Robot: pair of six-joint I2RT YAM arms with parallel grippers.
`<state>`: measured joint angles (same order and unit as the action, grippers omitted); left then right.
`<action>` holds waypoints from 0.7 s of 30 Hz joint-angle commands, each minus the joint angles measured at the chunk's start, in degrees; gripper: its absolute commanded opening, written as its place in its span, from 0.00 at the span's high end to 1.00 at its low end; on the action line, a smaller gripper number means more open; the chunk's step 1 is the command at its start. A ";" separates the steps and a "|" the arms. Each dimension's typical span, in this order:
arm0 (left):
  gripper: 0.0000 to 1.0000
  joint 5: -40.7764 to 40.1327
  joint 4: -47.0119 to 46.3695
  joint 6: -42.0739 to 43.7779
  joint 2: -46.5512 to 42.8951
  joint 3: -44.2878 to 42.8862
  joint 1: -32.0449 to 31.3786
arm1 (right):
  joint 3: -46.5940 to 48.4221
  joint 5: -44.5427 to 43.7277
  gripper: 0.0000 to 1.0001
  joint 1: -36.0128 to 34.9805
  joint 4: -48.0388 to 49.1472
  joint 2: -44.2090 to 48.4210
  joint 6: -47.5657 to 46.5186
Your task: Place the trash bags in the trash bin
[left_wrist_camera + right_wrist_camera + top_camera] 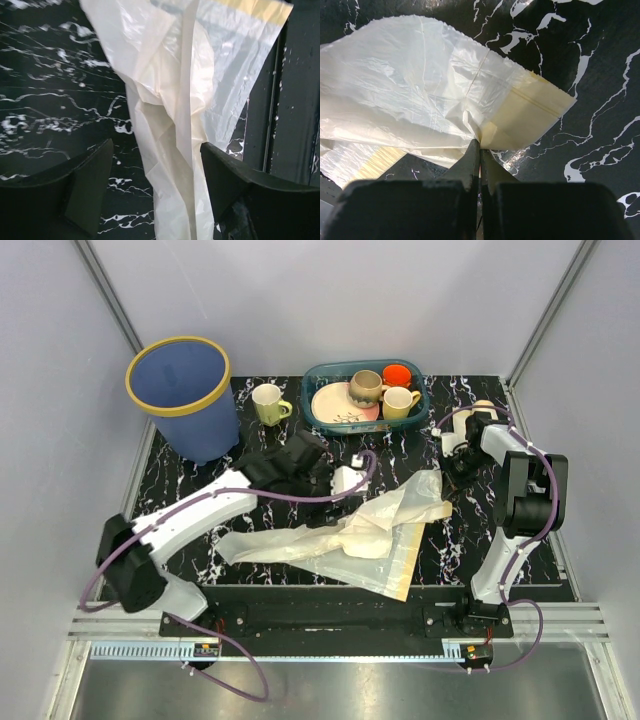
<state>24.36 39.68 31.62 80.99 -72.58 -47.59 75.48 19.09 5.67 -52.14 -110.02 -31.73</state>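
The trash bags (350,540) lie as crumpled cream-white film across the middle of the black marble table. In the left wrist view a long fold of a bag (175,125) runs between the jaws of my left gripper (157,172), which stand wide open around it. My left gripper (328,508) hovers over the bags' upper edge. My right gripper (480,147) is shut, with a bag's yellow-banded corner (530,115) pinched at its tips; it shows at the bags' right end (452,480). The trash bin (185,390), blue with a yellow rim, stands at the back left.
A yellow-green mug (268,403) stands just right of the bin. A teal basket (315,375) at the back holds a plate, mugs and an orange cup. A black rail (330,615) runs along the table's near edge.
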 commanded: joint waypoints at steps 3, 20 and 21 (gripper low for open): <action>0.25 -3.25 -2.06 1.96 7.76 -0.64 -6.19 | 0.28 1.39 1.00 -0.49 0.11 3.05 -0.79; 1.00 -10.12 0.13 -1.82 9.99 -2.91 2.55 | -0.69 0.69 1.00 -0.49 0.55 4.63 -1.41; 1.00 -10.38 -0.13 -3.13 6.84 -3.18 4.59 | -0.95 0.25 1.00 -0.49 0.63 4.72 -1.50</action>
<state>15.49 39.66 31.55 96.97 -72.62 -51.46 75.22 19.18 5.65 -52.14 -109.01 -31.88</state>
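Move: The left hand hovers open over the trash bag's gathered white middle, which lies about 4 cm to its right, 1 cm back and some 14 cm below. The bag's flat clear sheet lies about 8 cm back and 13 cm right of that hand; the green mug stands roughly 30 cm ahead and 9 cm left, the tray 32 cm ahead and 14 cm right. For the right hand, shut on the bag's hemmed edge, the gathered middle is some 32 cm left and 13 cm back, about level in height. The left hand sinks about 11 cm onto the bag's gathered middle, swinging some 3 cm back and to the right on the way down while the fingers tip about 15 degrees steeper towards the table. Late in the descent the wide-open fingers shut fully and pinch the white film, then the hand starts forward and to the left by 2 cm or so, barely rising, while the right hand stays in place and keeps its pinch on the hemmed edge. ##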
